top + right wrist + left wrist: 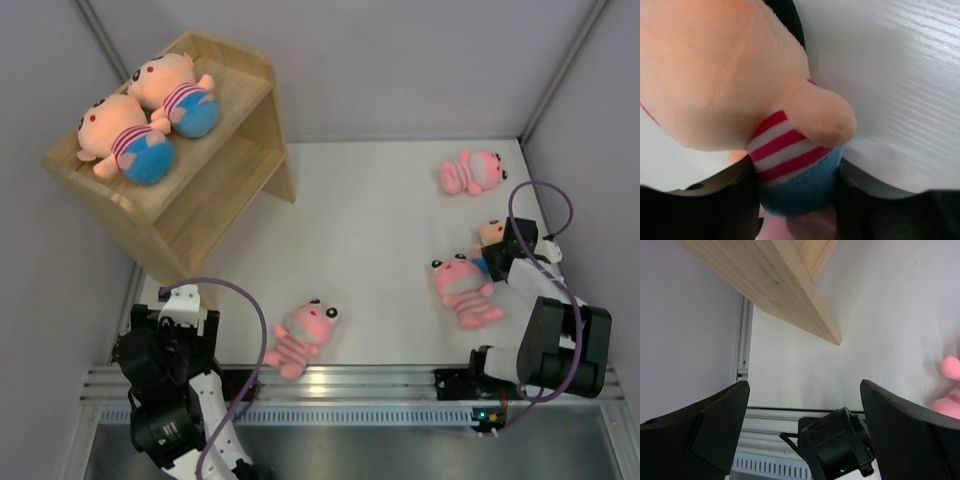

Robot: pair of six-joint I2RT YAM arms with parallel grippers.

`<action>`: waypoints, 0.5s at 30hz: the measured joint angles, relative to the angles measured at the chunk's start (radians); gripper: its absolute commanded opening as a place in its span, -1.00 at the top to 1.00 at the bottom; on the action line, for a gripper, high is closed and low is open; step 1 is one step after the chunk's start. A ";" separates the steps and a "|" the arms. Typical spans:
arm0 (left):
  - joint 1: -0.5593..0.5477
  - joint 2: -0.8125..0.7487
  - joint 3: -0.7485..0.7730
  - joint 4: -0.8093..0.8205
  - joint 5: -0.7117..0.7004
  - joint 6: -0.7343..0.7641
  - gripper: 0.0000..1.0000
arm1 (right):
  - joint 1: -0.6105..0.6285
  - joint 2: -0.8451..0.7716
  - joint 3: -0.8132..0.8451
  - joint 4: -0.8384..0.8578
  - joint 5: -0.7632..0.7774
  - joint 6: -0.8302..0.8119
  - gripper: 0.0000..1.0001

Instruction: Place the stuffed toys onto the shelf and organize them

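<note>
The wooden shelf (215, 165) stands at the back left, with two boy dolls (125, 135) (180, 95) lying on its top tier. My right gripper (512, 252) is at the right edge of the table, shut on the third boy doll (491, 235). In the right wrist view its jaws (797, 197) squeeze the doll's blue shorts (800, 185) from both sides. Three pink animals lie on the table: one at the back right (472, 172), one beside the right gripper (462, 288), one at the front (303, 335). My left gripper (182, 298) is open and empty below the shelf's near corner (790, 285).
Grey walls close in the table on the left, back and right. A metal rail (350, 380) runs along the front edge. In the left wrist view the front pink animal (950, 390) shows at the right edge, and my left gripper (804, 390) is over bare table.
</note>
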 measured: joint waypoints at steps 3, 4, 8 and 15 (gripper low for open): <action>0.000 0.000 0.000 0.000 0.000 0.003 -0.97 | 0.000 -0.005 -0.002 0.043 0.001 -0.016 0.90; 0.000 0.000 0.000 0.000 -0.001 0.003 -0.97 | 0.000 -0.015 -0.003 0.054 0.002 -0.027 1.00; 0.000 0.000 -0.001 0.000 -0.001 0.004 -0.97 | 0.001 -0.100 0.000 0.100 0.002 -0.108 1.00; 0.000 0.007 0.000 0.000 0.004 0.008 -0.97 | 0.106 -0.085 0.444 0.090 -0.103 -0.336 1.00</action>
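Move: The peach doll in blue pants lies right at the right hand, its waist already between the half-open fingers and its middle about 4 cm ahead, at the fingers' height. One pink toy lies roughly 7 cm left of the hand and 7 cm back; another lies some 22 cm ahead and 5 cm left, both about at finger height. From the left hand, the peach doll is about 25 cm ahead, 66 cm to the right and 20 cm below. The peach doll is pinched at its blue lower body as the right fingers close almost shut around it, then carried up off the table, slowly at first and fast by the end. The right hand rises about 23 cm while reaching some 11 cm forward, swinging slightly left late on; the wrist tips the fingers up and turns counter-clockwise, roughly 40 degrees in all. ##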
